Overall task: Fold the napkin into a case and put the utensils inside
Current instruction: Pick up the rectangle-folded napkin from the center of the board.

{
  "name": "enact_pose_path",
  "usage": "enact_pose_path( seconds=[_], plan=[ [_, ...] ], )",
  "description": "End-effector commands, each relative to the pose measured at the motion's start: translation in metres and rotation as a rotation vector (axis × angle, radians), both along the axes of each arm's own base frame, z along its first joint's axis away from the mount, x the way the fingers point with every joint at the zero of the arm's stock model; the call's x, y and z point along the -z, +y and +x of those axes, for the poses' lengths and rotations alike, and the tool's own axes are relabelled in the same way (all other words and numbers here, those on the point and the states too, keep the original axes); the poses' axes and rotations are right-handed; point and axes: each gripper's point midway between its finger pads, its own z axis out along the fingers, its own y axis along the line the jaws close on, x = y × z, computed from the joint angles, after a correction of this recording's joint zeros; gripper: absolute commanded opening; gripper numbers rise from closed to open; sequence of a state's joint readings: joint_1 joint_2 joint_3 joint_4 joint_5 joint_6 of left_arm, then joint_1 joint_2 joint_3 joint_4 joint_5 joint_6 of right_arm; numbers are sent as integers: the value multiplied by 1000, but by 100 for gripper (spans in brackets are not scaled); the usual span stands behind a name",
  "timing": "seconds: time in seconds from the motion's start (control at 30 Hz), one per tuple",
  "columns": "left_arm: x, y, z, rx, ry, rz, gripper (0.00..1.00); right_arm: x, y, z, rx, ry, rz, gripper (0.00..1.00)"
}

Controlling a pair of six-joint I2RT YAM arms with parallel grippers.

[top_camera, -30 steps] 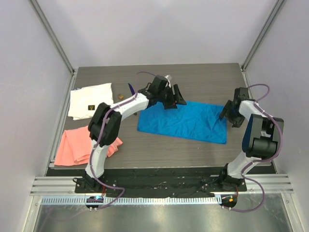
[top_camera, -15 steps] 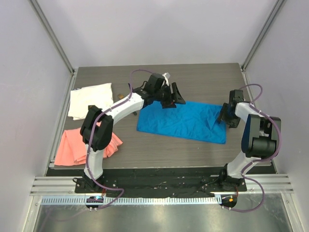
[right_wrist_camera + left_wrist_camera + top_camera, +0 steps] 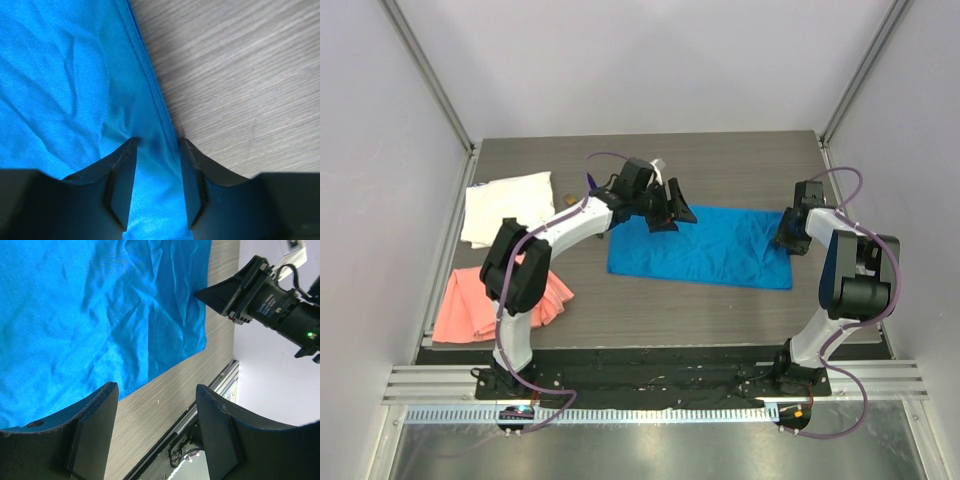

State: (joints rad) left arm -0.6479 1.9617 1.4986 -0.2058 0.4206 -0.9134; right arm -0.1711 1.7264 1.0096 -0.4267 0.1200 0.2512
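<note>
The blue napkin [image 3: 700, 247] lies spread flat on the dark table, not folded into a case. My left gripper [image 3: 672, 212] hovers open over its far left edge; in the left wrist view the fingers [image 3: 95, 425] are wide apart above the napkin [image 3: 100, 315] and bare table. My right gripper [image 3: 788, 235] is down on the napkin's right edge. Its jaws [image 3: 156, 142] straddle the hem of the napkin [image 3: 75, 75] with a narrow gap, and the cloth puckers at the left fingertip. A purple utensil [image 3: 588, 181] peeks out behind the left arm.
A white cloth [image 3: 508, 205] lies at the far left of the table, with a salmon-pink cloth [image 3: 480, 300] nearer in front of it. The metal rail [image 3: 650, 355] runs along the table's near edge. The right gripper [image 3: 250, 290] shows in the left wrist view.
My right gripper has come down onto the napkin's right edge and its jaws have narrowed around the hem. The left arm has drawn slightly left, gripper still open.
</note>
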Motion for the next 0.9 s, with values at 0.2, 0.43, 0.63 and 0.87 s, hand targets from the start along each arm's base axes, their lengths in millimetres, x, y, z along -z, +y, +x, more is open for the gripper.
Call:
enact_pose_path(
  seconds=[0.2,0.43,0.63,0.87],
  plan=[
    [-59,3,3,8,-99,-120,67,51,8,-35,-44,170,70,47],
    [-52,6,5,1,-86,-115,67,51,7,-36,-41,177,76,32],
    [-53,7,5,3,-83,-113,67,47,5,-36,-40,171,62,4],
    [-40,10,15,-12,-93,-59,67,-13,-26,-21,6,73,-90,1]
  ],
)
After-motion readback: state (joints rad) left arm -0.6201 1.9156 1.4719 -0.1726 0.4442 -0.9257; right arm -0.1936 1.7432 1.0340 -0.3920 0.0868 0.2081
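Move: The napkin's right edge runs fore and aft just under the right hand's half-open fingers; its middle is about 1 cm ahead, level sideways and 1 cm down. Its near right corner is about 9 cm back from the hand, and the napkin's middle lies some 21 cm to the left. From the left hand, hovering over the cloth, that right edge is roughly 28 cm to the right, 3 cm back and 13 cm down. Slowly forward along the napkin's right edge, staying down at board height, the right hand slides about 1.5 cm with hardly any turn, while its fingers close from half open to nearly shut and pinch the cloth edge between their tips. At the very end it barely starts to rise. The left hand, open and empty, lifts about 2 cm clear over the cloth. ##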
